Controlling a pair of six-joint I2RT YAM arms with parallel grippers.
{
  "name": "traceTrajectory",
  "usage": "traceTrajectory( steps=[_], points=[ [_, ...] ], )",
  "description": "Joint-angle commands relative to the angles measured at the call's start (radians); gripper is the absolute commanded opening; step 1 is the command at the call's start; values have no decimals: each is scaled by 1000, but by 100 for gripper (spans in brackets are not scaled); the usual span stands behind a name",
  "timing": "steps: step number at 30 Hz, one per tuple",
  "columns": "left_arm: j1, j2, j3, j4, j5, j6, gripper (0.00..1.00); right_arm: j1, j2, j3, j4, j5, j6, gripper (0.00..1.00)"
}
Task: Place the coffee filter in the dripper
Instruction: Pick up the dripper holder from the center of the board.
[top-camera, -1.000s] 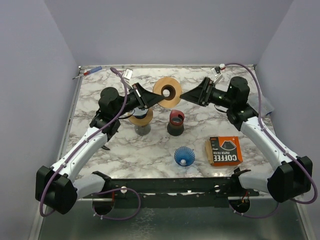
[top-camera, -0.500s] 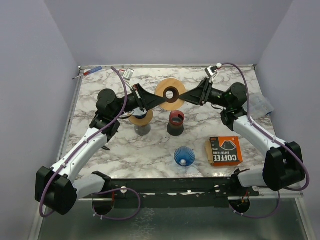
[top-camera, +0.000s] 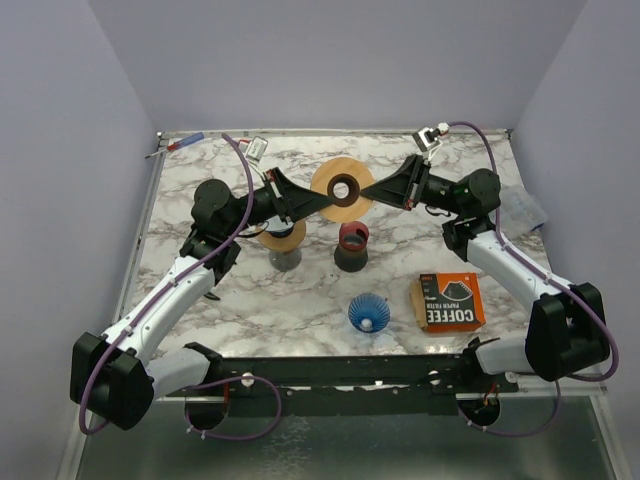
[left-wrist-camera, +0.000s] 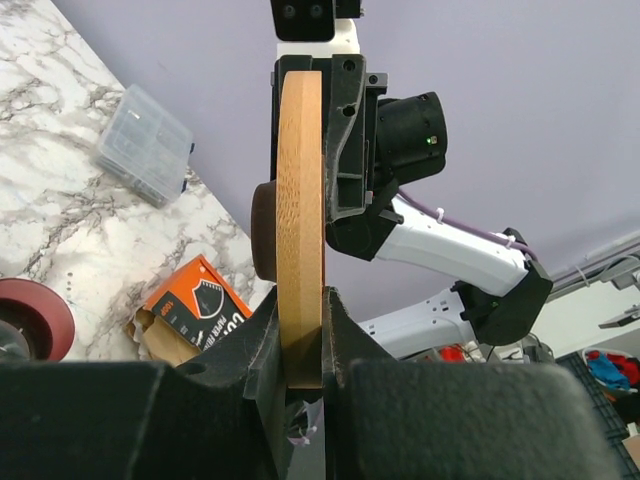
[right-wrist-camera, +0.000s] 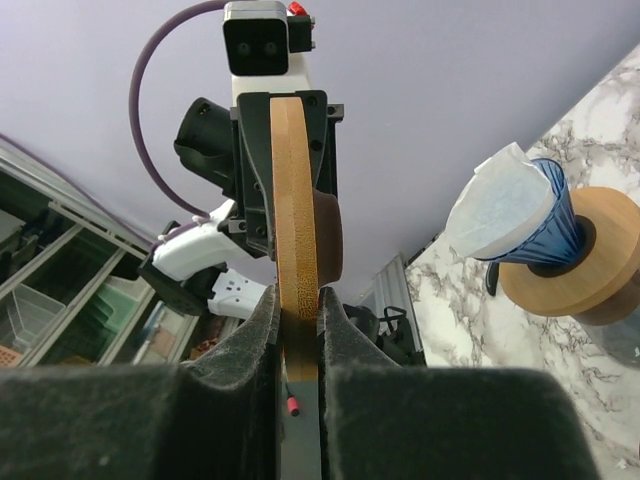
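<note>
A wooden disc (top-camera: 341, 189) with a dark brown hub hangs in the air over the back of the table, held from both sides. My left gripper (top-camera: 310, 200) is shut on its left edge, and the disc (left-wrist-camera: 300, 200) stands edge-on between those pads. My right gripper (top-camera: 376, 190) is shut on the opposite edge of the disc (right-wrist-camera: 292, 200). The blue ribbed dripper (top-camera: 369, 312) stands near the front middle. White filter paper (right-wrist-camera: 492, 205) shows at another blue dripper in the right wrist view. How the paper sits in it I cannot tell.
An orange COFFEE paper filter box (top-camera: 448, 301) lies front right. A red-rimmed dark cup (top-camera: 352, 240) stands mid-table, with a second wooden ring on a clear stand (top-camera: 283, 235) to its left. A clear plastic box (top-camera: 520, 210) sits at the right edge, small tools at the back left.
My right gripper closed on the disc's right edge. The left gripper kept its hold, and the disc barely shifted.
</note>
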Motion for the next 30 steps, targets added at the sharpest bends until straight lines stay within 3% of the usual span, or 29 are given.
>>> traceTrajectory(
  steps=[1, 7, 9, 11, 14, 17, 24, 30],
  points=[
    [2, -19, -15, 33, 0, 14, 0, 6, -3, 1, 19, -23, -4, 0],
    [3, -25, -24, 33, -11, 17, 5, 6, -28, 4, -59, -11, -55, 0],
    [2, -25, -26, 33, -15, 18, 13, 6, -36, 3, -85, -8, -73, 0],
    [3, -25, -27, 34, -21, 21, 34, 6, -44, 5, -112, -5, -91, 0],
    [2, -22, -30, 33, -36, 20, 78, 6, -50, 9, -145, 0, -110, 0],
    [3, -21, -30, 34, -46, 29, 98, 6, -53, 10, -166, 2, -123, 0],
    [20, -12, 7, -63, -71, 121, 99, 6, -69, 7, -226, 15, -161, 0],
    [34, -14, 99, -297, -186, 328, 99, 6, -80, 18, -290, 25, -202, 0]
  ],
)
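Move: I have the dripper holder pinched from both sides, its centre about 4 cm to the right of my left hand and 4 cm to the left of my right hand. The red-collared carafe it is meant for stands about 3 cm ahead of my right hand, 1 cm to its left and some 29 cm below. From that hand the filled dripper stack is 18 cm to the left and 3 cm ahead, and the loose blue dripper 11 cm back and 3 cm to the right. My left fingers spread wide and let go of the dripper holder's left rim, then that hand eases about 3 cm forward, down and slightly left, turning some 10 degrees. My right hand keeps its pinch on the right rim and sinks about 2 cm towards the red-collared carafe, fingertips dipping roughly 5 degrees. ##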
